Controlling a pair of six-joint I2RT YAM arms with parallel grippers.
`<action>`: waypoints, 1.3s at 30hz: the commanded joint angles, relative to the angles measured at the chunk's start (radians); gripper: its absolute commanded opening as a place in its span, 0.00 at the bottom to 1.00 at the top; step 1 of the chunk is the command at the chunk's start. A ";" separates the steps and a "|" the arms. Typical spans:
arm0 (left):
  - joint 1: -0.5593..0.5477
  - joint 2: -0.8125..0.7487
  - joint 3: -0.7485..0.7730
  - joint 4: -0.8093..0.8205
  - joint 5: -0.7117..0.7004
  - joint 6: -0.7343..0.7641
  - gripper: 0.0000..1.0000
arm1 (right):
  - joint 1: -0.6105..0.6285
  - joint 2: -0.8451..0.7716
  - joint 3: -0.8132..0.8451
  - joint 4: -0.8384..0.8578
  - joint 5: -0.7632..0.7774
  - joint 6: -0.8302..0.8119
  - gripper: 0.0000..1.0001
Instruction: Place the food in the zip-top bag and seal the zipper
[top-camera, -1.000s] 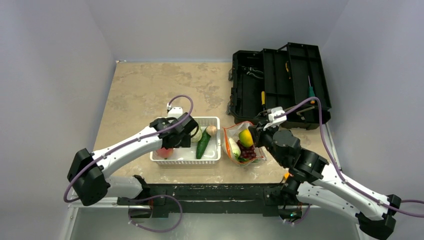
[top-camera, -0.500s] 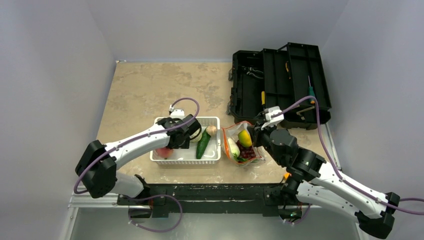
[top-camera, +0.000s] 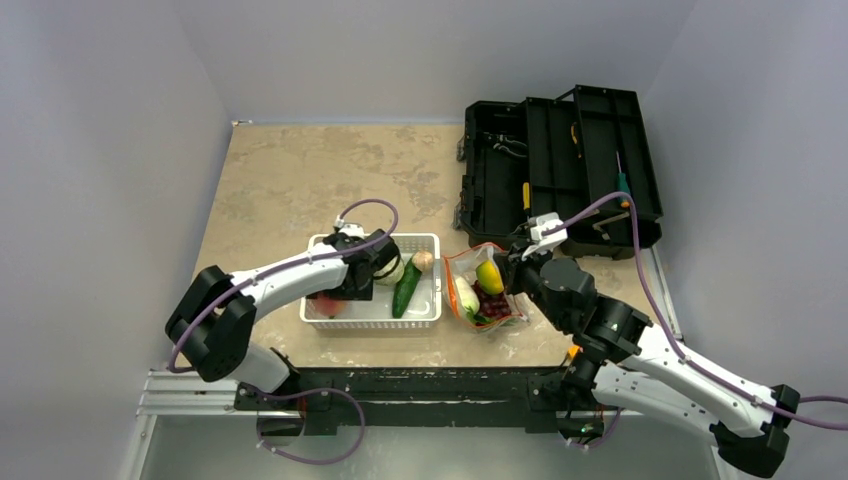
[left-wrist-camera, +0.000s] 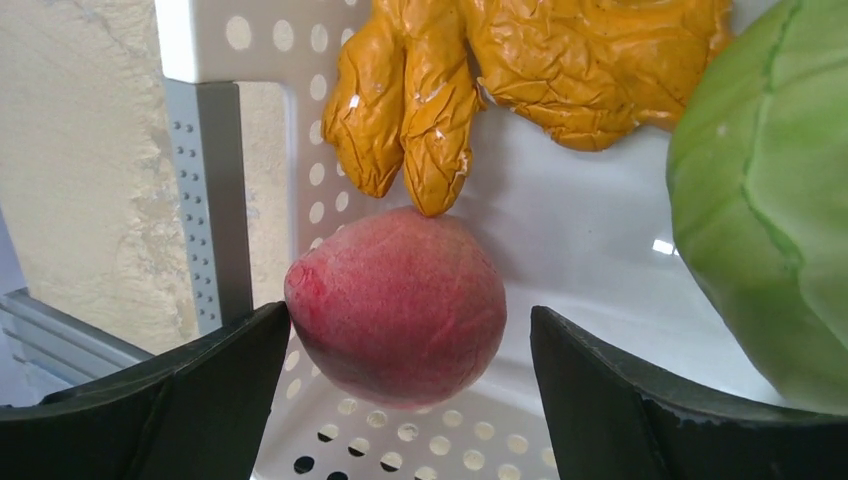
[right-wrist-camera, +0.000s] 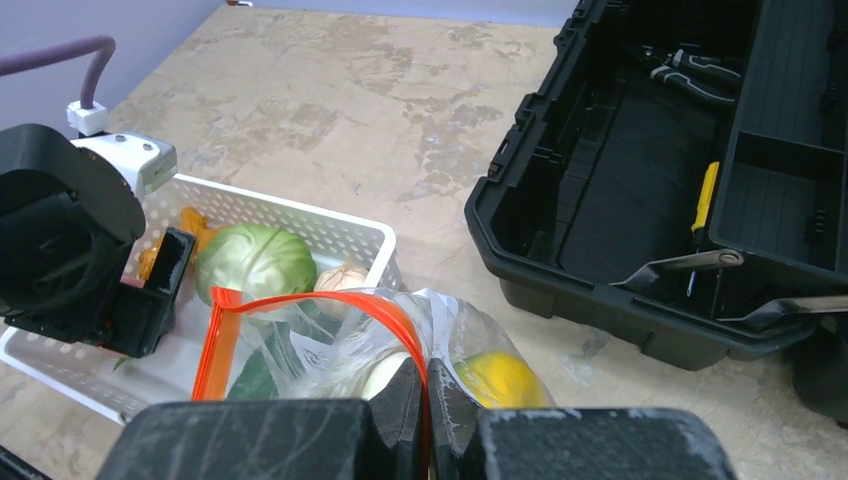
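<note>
My left gripper is open inside the white basket, one finger on each side of the pink peach; the left finger is at its skin. Orange pieces and the green cabbage lie just beyond it. The cucumber and garlic bulb are also in the basket. My right gripper is shut on the zip-top bag at its orange-red zipper, and the mouth stands open. In the bag lie the mango, radish and grapes.
An open black toolbox with tools inside stands at the back right, close behind the bag. The basket and bag sit side by side near the table's front edge. Bare beige tabletop stretches behind the basket.
My left arm has swung round and its gripper has settled lower at the basket's left end around the peach. The right gripper and the bag have stayed put.
</note>
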 joint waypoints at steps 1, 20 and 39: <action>0.055 -0.002 -0.025 0.087 0.082 0.032 0.84 | 0.002 -0.003 0.014 0.029 0.007 -0.006 0.00; 0.056 -0.429 0.103 0.121 0.470 0.159 0.35 | 0.002 0.005 0.006 0.034 0.009 -0.002 0.00; -0.223 -0.426 0.121 0.740 0.780 0.029 0.37 | 0.002 0.026 0.016 0.049 0.007 -0.008 0.00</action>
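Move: The peach sits almost between the left hand's open fingers, about 1 cm ahead and 1 cm below. The orange peppers lie about 8 cm ahead and 2 cm right of that hand, the cabbage roughly 7 cm ahead and 12 cm right. The open bag is some 28 cm to its right and 4 cm ahead. From the right hand, the peach is about 34 cm left, level fore-and-aft, and some 19 cm lower. The peach is pinched from both sides as the left hand sinks a last centimetre and closes, then lifted some 20 cm out of the basket and carried about 20 cm right towards the bag mouth, drifting slightly back late on. Meanwhile the wrist swings over by roughly 80 degrees, turning the fingers from steeply down to right and down. The right hand keeps its shut grip on the bag's rim. ##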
